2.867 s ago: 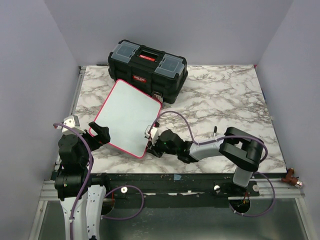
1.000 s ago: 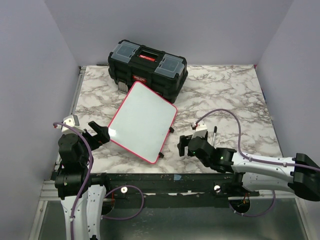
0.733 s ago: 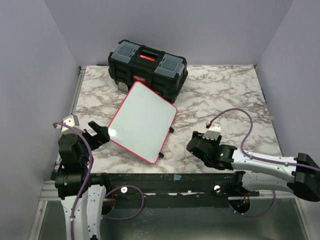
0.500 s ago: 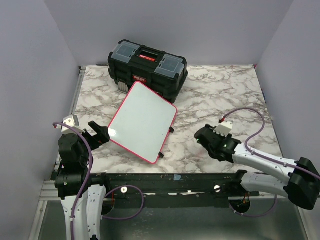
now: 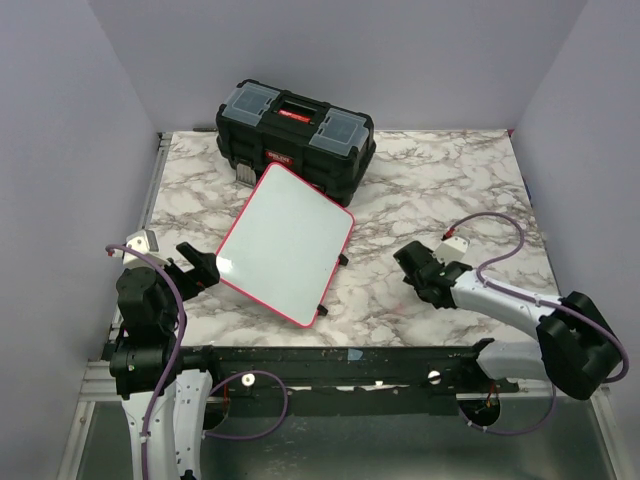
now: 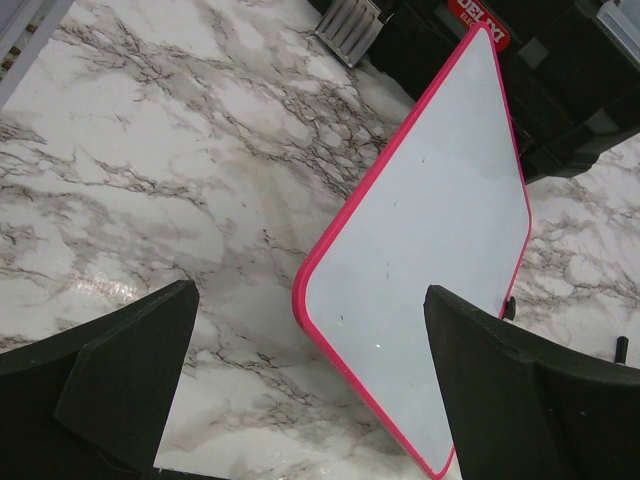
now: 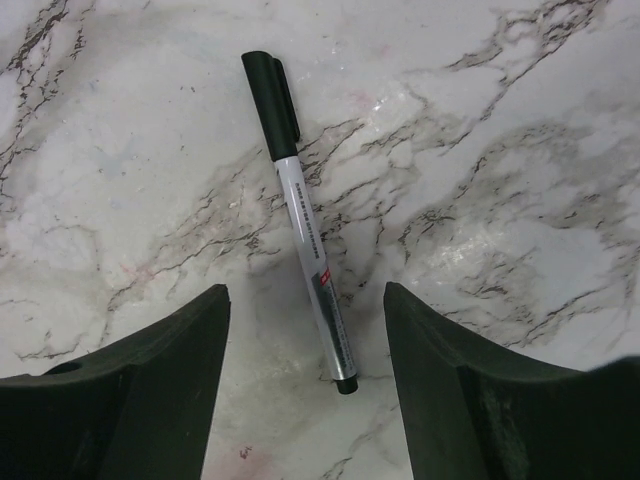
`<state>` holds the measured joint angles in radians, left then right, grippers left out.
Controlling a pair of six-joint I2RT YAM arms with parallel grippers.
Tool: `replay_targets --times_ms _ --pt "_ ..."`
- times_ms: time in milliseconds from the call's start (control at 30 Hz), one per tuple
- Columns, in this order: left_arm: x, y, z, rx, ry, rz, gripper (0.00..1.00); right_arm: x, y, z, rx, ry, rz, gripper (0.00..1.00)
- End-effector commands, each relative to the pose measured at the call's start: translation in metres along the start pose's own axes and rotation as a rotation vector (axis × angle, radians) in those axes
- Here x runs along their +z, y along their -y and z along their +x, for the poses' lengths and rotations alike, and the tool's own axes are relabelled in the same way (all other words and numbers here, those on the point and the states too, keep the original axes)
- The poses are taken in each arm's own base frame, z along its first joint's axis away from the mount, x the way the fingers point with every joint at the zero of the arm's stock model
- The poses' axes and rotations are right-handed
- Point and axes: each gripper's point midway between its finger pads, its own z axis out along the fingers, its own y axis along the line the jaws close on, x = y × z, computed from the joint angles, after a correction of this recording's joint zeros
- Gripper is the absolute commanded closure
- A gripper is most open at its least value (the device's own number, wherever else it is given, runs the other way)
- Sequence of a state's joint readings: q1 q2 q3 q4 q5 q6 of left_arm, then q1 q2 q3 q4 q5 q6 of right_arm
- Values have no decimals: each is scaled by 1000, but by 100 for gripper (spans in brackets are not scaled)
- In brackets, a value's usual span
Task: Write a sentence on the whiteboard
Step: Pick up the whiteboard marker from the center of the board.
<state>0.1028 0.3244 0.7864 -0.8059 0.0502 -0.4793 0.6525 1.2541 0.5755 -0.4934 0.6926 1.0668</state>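
Note:
The whiteboard (image 5: 285,243) (image 6: 430,230), white with a pink-red rim, sits askew left of the table's centre, its far corner by the toolbox. Its face is blank; no sentence is in view. My left gripper (image 5: 198,266) (image 6: 308,295) stands open just short of the board's near-left corner, holding nothing. In the right wrist view a thin marker (image 7: 300,215) with a black cap lies on the marble between the fingers of my right gripper (image 7: 305,290), which is open and apart from the pen. In the top view the right gripper (image 5: 410,262) hovers right of the board and hides the marker.
A black toolbox (image 5: 295,125) (image 6: 560,80) stands at the back, with a small grey ribbed piece (image 5: 243,176) (image 6: 350,18) beside it. Two small black pegs (image 5: 343,259) stick out from the board's right edge. Purple walls close in the table on three sides.
The right arm let go of the board's near edge, swung right and now hangs over the marker with its jaws wider. The board shifted right at first. The left arm has not moved.

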Motion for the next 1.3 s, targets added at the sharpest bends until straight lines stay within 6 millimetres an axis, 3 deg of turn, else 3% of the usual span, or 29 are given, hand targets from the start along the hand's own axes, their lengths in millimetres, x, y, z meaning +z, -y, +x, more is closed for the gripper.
replay_targets --times_ms 0,133,533,900,1100,1267 --pt "-1 1 -1 6 8 11 2 8 -7 6 38 -16 -20 40" --pt "-1 1 0 6 6 10 2 12 -6 11 19 -24 -13 55" --pt "-1 0 -1 4 12 3 2 14 5 35 -6 -101 -2 73" --pt "-1 -1 -1 3 15 0 1 11 2 33 -12 -104 -32 99" --pt "-1 -1 -1 3 15 0 2 -4 -26 23 -107 -124 -179 99" --pt "3 3 1 9 -7 21 1 -27 -52 2 -187 -93 -343 99"
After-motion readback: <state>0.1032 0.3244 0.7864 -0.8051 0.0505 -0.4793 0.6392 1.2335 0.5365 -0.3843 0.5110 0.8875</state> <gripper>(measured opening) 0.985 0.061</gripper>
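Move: Just ahead of the right fingertips, the marker lies cap outward with its middle about 2 cm forward and 2 cm below, between the open fingers' lines. The whiteboard's centre is some 36 cm to the right hand's left and 10 cm ahead; its far black clip sits about 21 cm left and 7 ahead, its near clip about 26 left and 8 back. From the left hand, the marker is roughly 50 cm right, 7 ahead and 22 below. Sinking about 2 cm onto the marker, the right hand closes its fingers and pinches the barrel near the red patch, towards the uncapped end. It then draws the marker left towards the whiteboard by some 2 cm, rising about 1 cm as it turns roughly 10 degrees counter-clockwise. ##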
